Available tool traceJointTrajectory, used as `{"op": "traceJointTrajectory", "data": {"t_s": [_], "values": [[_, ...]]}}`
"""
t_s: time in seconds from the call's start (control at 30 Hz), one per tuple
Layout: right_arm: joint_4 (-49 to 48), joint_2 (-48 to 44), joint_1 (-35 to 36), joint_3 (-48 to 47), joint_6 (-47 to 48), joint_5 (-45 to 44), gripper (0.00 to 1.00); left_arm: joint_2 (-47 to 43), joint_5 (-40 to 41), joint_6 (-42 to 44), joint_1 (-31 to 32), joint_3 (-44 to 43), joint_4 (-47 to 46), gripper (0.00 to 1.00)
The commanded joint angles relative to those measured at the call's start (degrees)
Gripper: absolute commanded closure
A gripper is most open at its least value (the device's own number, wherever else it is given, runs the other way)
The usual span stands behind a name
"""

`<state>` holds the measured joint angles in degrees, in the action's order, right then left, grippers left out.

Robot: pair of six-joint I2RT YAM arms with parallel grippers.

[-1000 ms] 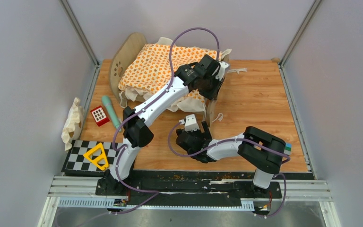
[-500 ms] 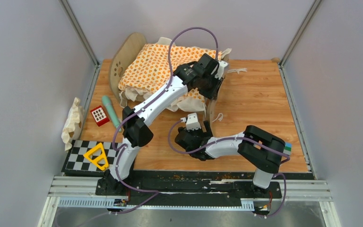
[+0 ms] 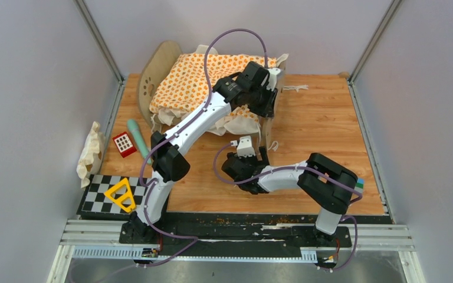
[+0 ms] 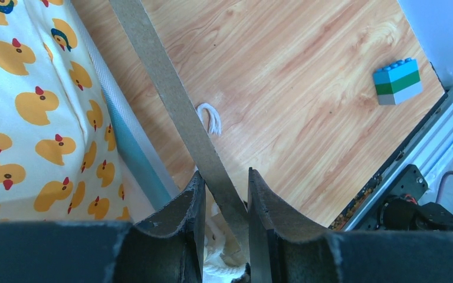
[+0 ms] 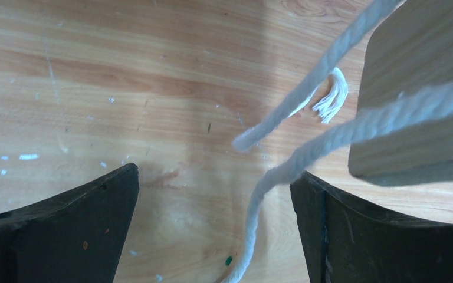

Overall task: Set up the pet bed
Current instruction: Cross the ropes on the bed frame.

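The pet bed (image 3: pixel 159 66) stands at the back left of the wooden table, its light-wood end board upright. An orange duck-print cushion (image 3: pixel 206 79) is draped over it. My left gripper (image 3: pixel 269 103) is shut on the top edge of the bed's right end board (image 3: pixel 265 134). In the left wrist view that board's edge (image 4: pixel 168 94) runs between the fingers of my left gripper (image 4: pixel 221 191), beside the striped base (image 4: pixel 127 138). My right gripper (image 3: pixel 258 154) stands open low by the board's near corner (image 5: pixel 424 100). A white tie cord (image 5: pixel 289 162) hangs between the fingers of my right gripper (image 5: pixel 212 221).
Left of the bed lie a cream cloth bundle (image 3: pixel 89 150), a red-and-white block (image 3: pixel 123 144) and a teal stick (image 3: pixel 137 137). A yellow triangle (image 3: pixel 120 194) rests on a checkerboard mat (image 3: pixel 94 200). A blue-green brick (image 4: pixel 397 81) sits near the right front edge. Walls enclose three sides.
My left gripper has drawn the right end board and cushion a little toward the back. My right gripper has moved a little toward the back and rightward, closer to the board's near corner.
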<state>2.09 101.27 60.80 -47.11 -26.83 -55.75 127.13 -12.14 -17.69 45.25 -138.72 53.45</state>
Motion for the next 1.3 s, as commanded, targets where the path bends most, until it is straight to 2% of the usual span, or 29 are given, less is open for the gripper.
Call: {"op": "traceJointTrajectory", "data": {"t_s": [0.0, 0.23, 0.33, 0.6, 0.67, 0.7, 0.77, 0.8, 1.1, 1.27], "values": [[-5.1, 1.3, -1.9, -2.4, 2.8, 0.3, 0.0, -3.0, -3.0, 4.3, -1.7, -5.0, -12.0, 1.0], [-11.8, 2.3, -4.9, -2.4, 9.1, 5.2, 0.02, -4.2, -3.2, 4.9, -1.7, -3.9, -11.7, 1.0], [-15.4, 1.5, -6.2, -0.8, 11.7, 10.0, 0.09, -4.3, -3.4, 5.2, -1.7, -3.5, -11.1, 1.0], [-22.6, -1.8, -7.7, 3.7, 16.8, 20.9, 0.53, -4.5, -4.4, 6.4, -1.7, -2.9, -9.6, 1.0], [-23.0, -4.2, -8.0, 5.3, 17.2, 23.1, 0.71, -4.6, -4.7, 6.8, -1.7, -2.9, -9.2, 1.0], [-22.8, -5.4, -8.1, 6.0, 17.4, 24.3, 0.82, -4.5, -5.2, 7.1, -1.7, -2.9, -9.0, 1.0], [-20.9, -8.1, -8.2, 6.9, 17.6, 26.7, 0.97, -4.4, -5.8, 7.4, -1.7, -2.7, -8.5, 1.0], [-19.3, -9.8, -8.3, 7.1, 17.9, 28.4, 1.0, -4.4, -6.2, 7.6, -1.7, -2.4, -8.5, 1.0], [-5.8, -21.0, -7.7, 9.8, 15.2, 42.7, 1.0, -3.2, -9.4, 9.3, -1.7, -0.1, -8.8, 1.0], [1.7, -26.1, -6.0, 11.4, 12.8, 45.0, 1.0, -1.9, -10.3, 9.7, -1.7, 0.1, -8.8, 1.0]]}}
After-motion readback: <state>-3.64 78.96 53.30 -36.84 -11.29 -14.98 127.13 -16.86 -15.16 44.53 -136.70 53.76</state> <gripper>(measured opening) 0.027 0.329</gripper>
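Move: The rope hanging off the near side of the bed frame runs between the right hand's open fingers, about 2 cm ahead and 1 cm to the right, level with them. The frame's end board has its near foot some 4 cm ahead and 6 cm right of that hand; a loose rope tassel lies about 5 cm ahead, 8 cm right and 5 cm lower. From the left hand, already gripping the board's upper edge, that rope is roughly 8 cm back, 5 cm left and 20 cm down. The rope is pinched by the right hand, which eases about 3 cm forward, then a little left and down as its wide-open fingers shut fully. It then draws the rope some 6 cm back and 5 cm up, away from the board's foot, turning counter-clockwise about 30 degrees as it goes. The left hand keeps its grip on the board, sinking a centimetre or two late on. ##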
